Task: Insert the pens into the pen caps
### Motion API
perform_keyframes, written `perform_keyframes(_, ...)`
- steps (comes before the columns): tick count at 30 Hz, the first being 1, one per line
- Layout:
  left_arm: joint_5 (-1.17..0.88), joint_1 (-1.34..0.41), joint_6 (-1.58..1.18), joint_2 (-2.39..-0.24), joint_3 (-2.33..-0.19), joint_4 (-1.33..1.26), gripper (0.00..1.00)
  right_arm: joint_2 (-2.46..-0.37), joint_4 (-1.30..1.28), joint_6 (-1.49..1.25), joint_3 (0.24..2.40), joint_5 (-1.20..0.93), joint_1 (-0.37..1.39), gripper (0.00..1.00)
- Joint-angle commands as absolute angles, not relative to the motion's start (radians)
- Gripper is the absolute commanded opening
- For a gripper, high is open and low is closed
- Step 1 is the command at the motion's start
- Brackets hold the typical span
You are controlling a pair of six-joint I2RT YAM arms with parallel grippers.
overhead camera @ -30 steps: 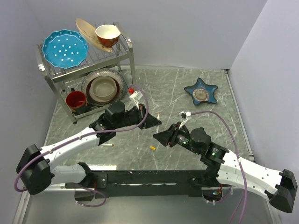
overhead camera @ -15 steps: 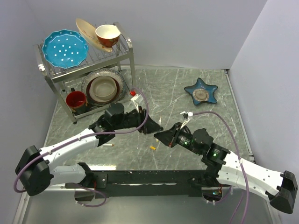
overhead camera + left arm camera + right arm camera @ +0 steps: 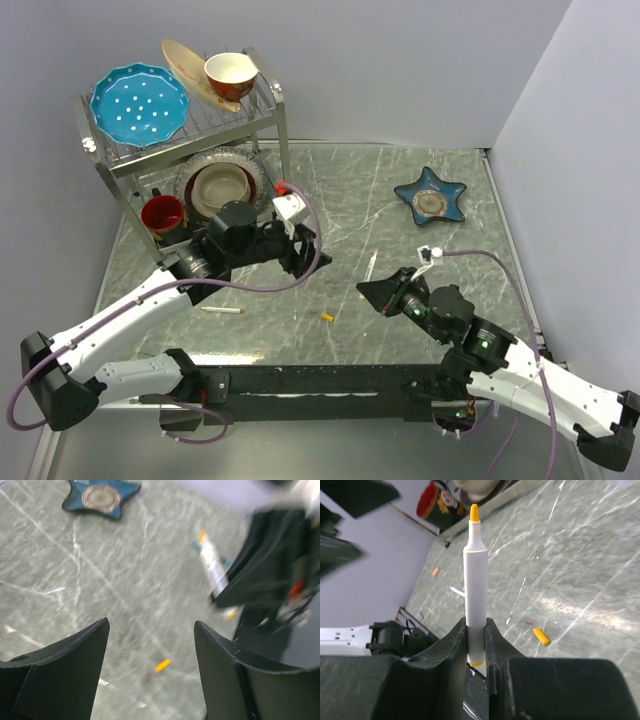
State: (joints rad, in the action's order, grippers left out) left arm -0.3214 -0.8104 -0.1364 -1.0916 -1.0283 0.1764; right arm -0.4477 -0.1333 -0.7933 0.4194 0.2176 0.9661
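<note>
My right gripper (image 3: pixel 476 625) is shut on a white pen (image 3: pixel 475 590) with an orange tip, which points up and away from the jaws. In the top view this pen (image 3: pixel 371 266) sticks out of the right gripper (image 3: pixel 364 290) toward the far side. The orange cap (image 3: pixel 327 317) lies on the table between the arms and also shows in the left wrist view (image 3: pixel 162 665) and the right wrist view (image 3: pixel 540 636). My left gripper (image 3: pixel 308 255) is open and empty above the table (image 3: pixel 150 645). A second white pen (image 3: pixel 222 310) lies at the near left. A pink cap (image 3: pixel 436 571) lies farther off. The dark blue pen is out of view.
A metal dish rack (image 3: pixel 275 120) with bowls and plates stands at the far left, close behind the left arm. A blue star-shaped dish (image 3: pixel 430 197) sits at the far right and also shows in the left wrist view (image 3: pixel 100 497). Walls close the table on three sides.
The two grippers have moved apart: the left one drew back to the left toward the rack, and the right one drew back to the right with the pen. The orange cap has not moved.
</note>
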Motion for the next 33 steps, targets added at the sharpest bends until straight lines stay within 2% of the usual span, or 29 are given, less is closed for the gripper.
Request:
perform_keyframes(1, -0.307, -0.828, 0.136, -1.146, -1.084, 0.294, 0.74, -0.364, -0.224, -0.804, 0.457, 0.319, 0.968, 0.00)
perform_keyframes(5, -0.353, -0.885, 0.283, -1.235, -1.094, 0.360, 0.75, -0.315, -0.261, -0.793, 0.456, 0.344, 0.969, 0.00)
perform_keyframes(9, -0.367, -0.911, 0.408, -1.347, -1.101, 0.429, 0.59, -0.224, -0.291, -0.802, 0.448, 0.399, 0.969, 0.00)
perform_keyframes(15, -0.382, -0.954, 0.558, -1.445, -1.072, 0.378, 0.48, -0.132, -0.336, -0.805, 0.456, 0.442, 0.969, 0.00)
perform_keyframes(25, -0.390, -1.012, 0.681, -1.647, -1.132, 0.469, 0.46, -0.031, -0.431, -0.818, 0.482, 0.502, 0.969, 0.00)
perform_keyframes(33, -0.339, -1.026, 0.670, -1.704, -1.120, 0.434, 0.42, -0.006, -0.456, -0.825, 0.485, 0.520, 0.968, 0.00)
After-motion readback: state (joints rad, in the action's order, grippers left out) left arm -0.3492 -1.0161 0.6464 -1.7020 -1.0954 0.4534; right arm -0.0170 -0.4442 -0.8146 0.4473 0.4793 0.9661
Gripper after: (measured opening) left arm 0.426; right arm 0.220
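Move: The yellow pen cap lies on the table almost under the left hand, some 28 cm below, about 4 cm back and 3 cm to the right. Of its neighbours, the white pen held by the right hand is roughly 9 cm to the left hand's right, 3 cm back and 7 cm below; a white marker lies about 23 cm left of the cap. From the right hand the cap is around 7 cm to the left, level in reach, 19 cm down. Down to the yellow cap comes the open left hand, sinking about 24 cm while easing back and to the right some 4 cm each; the fingers swing from pointing sideways to steeply down and narrow to roughly half open, stopping just above it. The right hand keeps its grip on the white pen and draws it some 9 cm right and 3 cm up, turning about 15 degrees clockwise. ##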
